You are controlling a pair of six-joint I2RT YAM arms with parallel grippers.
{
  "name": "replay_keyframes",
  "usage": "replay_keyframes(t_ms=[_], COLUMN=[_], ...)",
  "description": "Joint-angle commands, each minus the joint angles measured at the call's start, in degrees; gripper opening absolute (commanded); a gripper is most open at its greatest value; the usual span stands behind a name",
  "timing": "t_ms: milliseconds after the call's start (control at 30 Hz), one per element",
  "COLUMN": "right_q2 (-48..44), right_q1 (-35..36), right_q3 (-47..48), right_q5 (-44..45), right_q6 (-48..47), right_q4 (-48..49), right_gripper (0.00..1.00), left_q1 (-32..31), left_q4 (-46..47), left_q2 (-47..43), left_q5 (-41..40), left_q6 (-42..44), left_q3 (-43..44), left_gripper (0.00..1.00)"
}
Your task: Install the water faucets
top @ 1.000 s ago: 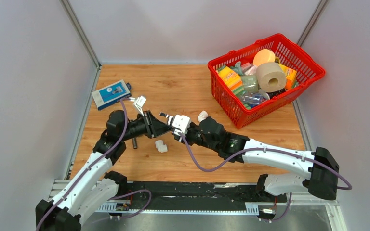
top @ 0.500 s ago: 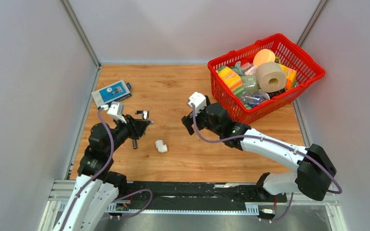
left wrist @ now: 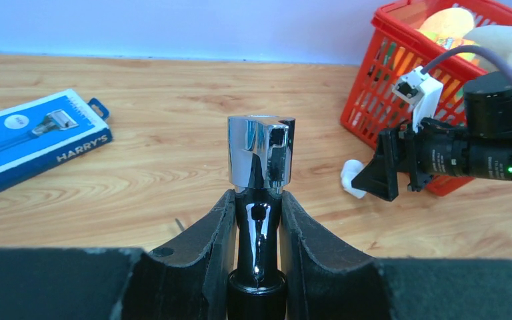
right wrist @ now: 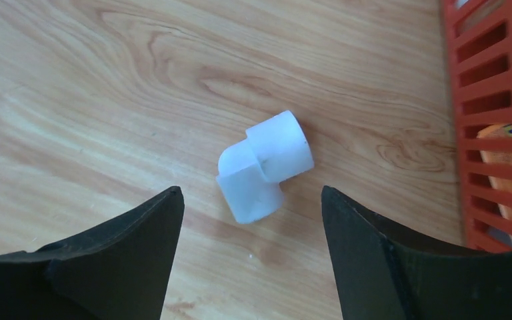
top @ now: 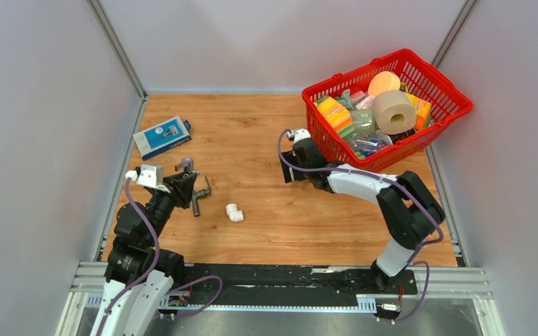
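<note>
My left gripper (left wrist: 257,197) is shut on the stem of the shiny chrome water faucet (left wrist: 261,150), whose wide chrome head stands above the fingertips. From above, that left gripper (top: 184,175) hangs over the table's left side. The dark grey L-shaped faucet (top: 197,201) lies on the wood just right of it. My right gripper (right wrist: 250,191) is open, low over the table, with a white elbow fitting (right wrist: 263,167) lying loose just ahead of its fingertips. In the top view the right gripper (top: 288,168) sits beside the basket's left corner.
A second white elbow fitting (top: 233,211) lies mid-table. A blue Harry's box (top: 162,136) rests at the back left. The red basket (top: 364,168), full of household items, stands at the back right, close to the right gripper. Grey walls enclose the table.
The two grippers were together mid-table. The left arm has drawn back left with the chrome faucet. The right gripper has opened and swung back right, over the white elbow by the basket.
</note>
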Motion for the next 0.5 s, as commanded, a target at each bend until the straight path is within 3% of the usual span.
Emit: replay_keyframes(t_ms=[0, 100, 367, 467], right_q2=[6.3, 10.1, 12.3, 11.0], right_q1=[-0.4, -0.5, 1.0, 3.6], right_q3=[4.9, 7.0, 8.0, 7.3], right_q5=[5.1, 4.3, -2.8, -6.5], right_q6=[5.9, 6.1, 5.8, 2.3], right_q4=[-0.4, -1.3, -2.2, -3.0], right_gripper=[0.76, 0.68, 0.35, 0.32], left_q1=[0.3, 0.2, 0.3, 0.2], left_q4=[-0.2, -1.2, -1.6, -1.7], left_q2=[-1.8, -2.8, -3.9, -3.9], left_q5=[-4.2, -6.2, -8.3, -8.0], left_q6=[5.6, 5.9, 5.7, 5.6], left_q3=[1.3, 1.1, 0.9, 1.0], left_gripper=[0.06, 0.0, 0.0, 0.0])
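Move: Just under the open right fingers, the white elbow lies on the table, about 5 cm below, 1 cm ahead and 1 cm to the left. The second elbow is roughly 13 cm back and 18 cm left of the right hand. The red basket's middle is some 11 cm ahead and 22 cm right. From the left hand, the first elbow lies about 15 cm ahead, 31 cm right and 26 cm down. Sinking about 5 cm and tipping further down by some 10 degrees, the right hand straddles the white elbow; its half-closing fingers pinch the elbow from both sides, then the hand, staying low, edges 1 to 2 cm left. Meanwhile the left hand drifts about 3 cm left, turning slightly counter-clockwise, and keeps its grip on the chrome faucet. ##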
